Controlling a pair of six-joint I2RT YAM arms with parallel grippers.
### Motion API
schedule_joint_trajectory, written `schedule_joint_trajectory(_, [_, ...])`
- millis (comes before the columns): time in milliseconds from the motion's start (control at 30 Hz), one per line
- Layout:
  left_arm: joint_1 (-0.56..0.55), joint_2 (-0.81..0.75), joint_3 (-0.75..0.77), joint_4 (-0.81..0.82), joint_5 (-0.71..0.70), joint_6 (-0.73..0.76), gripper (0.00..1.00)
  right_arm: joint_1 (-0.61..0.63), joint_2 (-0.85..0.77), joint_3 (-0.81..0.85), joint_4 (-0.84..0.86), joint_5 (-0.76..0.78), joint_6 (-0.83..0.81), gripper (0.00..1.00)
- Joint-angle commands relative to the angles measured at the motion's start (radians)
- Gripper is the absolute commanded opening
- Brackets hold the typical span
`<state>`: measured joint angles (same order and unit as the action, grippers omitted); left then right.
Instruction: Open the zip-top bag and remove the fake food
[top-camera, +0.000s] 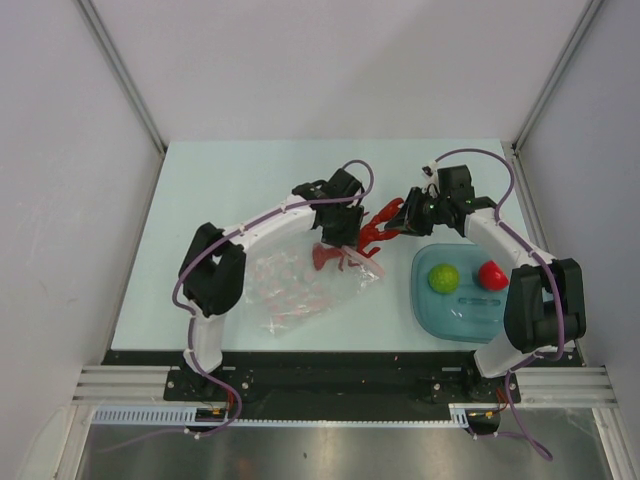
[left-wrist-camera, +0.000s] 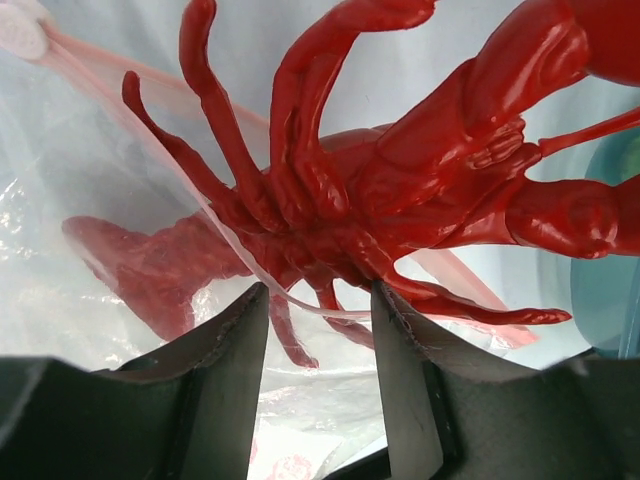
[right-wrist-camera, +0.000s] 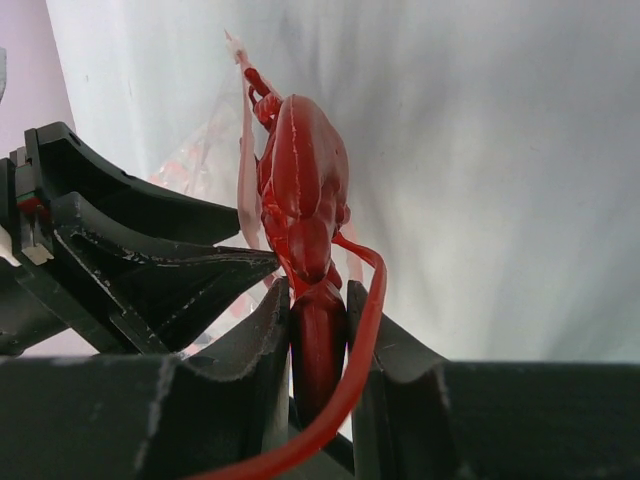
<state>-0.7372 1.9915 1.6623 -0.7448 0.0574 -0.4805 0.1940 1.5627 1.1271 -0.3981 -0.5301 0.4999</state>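
Note:
The clear zip-top bag (top-camera: 290, 285) lies crumpled on the table, its mouth toward the right. The red lobster (top-camera: 378, 232) sticks halfway out of that mouth, tail still inside the plastic (left-wrist-camera: 130, 260). My right gripper (top-camera: 405, 222) is shut on one lobster claw (right-wrist-camera: 320, 340), gripper (right-wrist-camera: 318, 290). My left gripper (top-camera: 342, 238) hovers at the bag's mouth, open (left-wrist-camera: 320, 292), with the bag's rim and a lobster leg passing between its fingers untouched. The pinkish zip strip (left-wrist-camera: 110, 60) runs up to the left. A green ball (top-camera: 443, 277) and a red fruit (top-camera: 491, 274) sit in the tray.
The translucent teal tray (top-camera: 455, 322) rests at the right, near the right arm's base. In the right wrist view the left gripper's black body (right-wrist-camera: 130, 250) is close on the left of the lobster (right-wrist-camera: 305, 170). White walls enclose the table on three sides.

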Motion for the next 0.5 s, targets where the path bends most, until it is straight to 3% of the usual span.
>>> schedule_joint_trajectory(0, [-0.004,0.018,0.008,0.047,0.028,0.005,0.49,0.004,-0.043,0.016,0.041,-0.027,0.006,0.0])
schedule_joint_trajectory(267, [-0.001,0.001,-0.029,0.117,0.064,0.02,0.19,0.007,-0.036,0.019,0.042,-0.028,0.009,0.0])
schedule_joint_trajectory(333, [-0.001,-0.01,-0.036,0.127,0.062,0.031,0.03,0.01,-0.036,0.022,0.044,-0.03,0.012,0.0])
schedule_joint_trajectory(467, [-0.001,-0.063,-0.067,0.162,0.067,0.066,0.0,0.008,-0.038,0.025,0.038,-0.03,0.012,0.0])
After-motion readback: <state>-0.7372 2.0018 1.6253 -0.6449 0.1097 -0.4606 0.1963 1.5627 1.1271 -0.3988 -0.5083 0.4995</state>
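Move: The left hand's half-open fingers already straddle the bag's rim, which lies about 1 cm to their right and 1 cm below, level fore and aft. The red lobster's middle is some 4 cm right of this hand and 2 cm ahead, at about its height; the green vegetable in the bin is about 23 cm right, 8 cm back and 6 cm below. From the right hand, the rim is roughly 13 cm left, 4 cm back and 5 cm below. Left fingers shut, pinching the bag's rim, as the hand eases 1.5 cm right; right keeps holding the lobster's claw. ##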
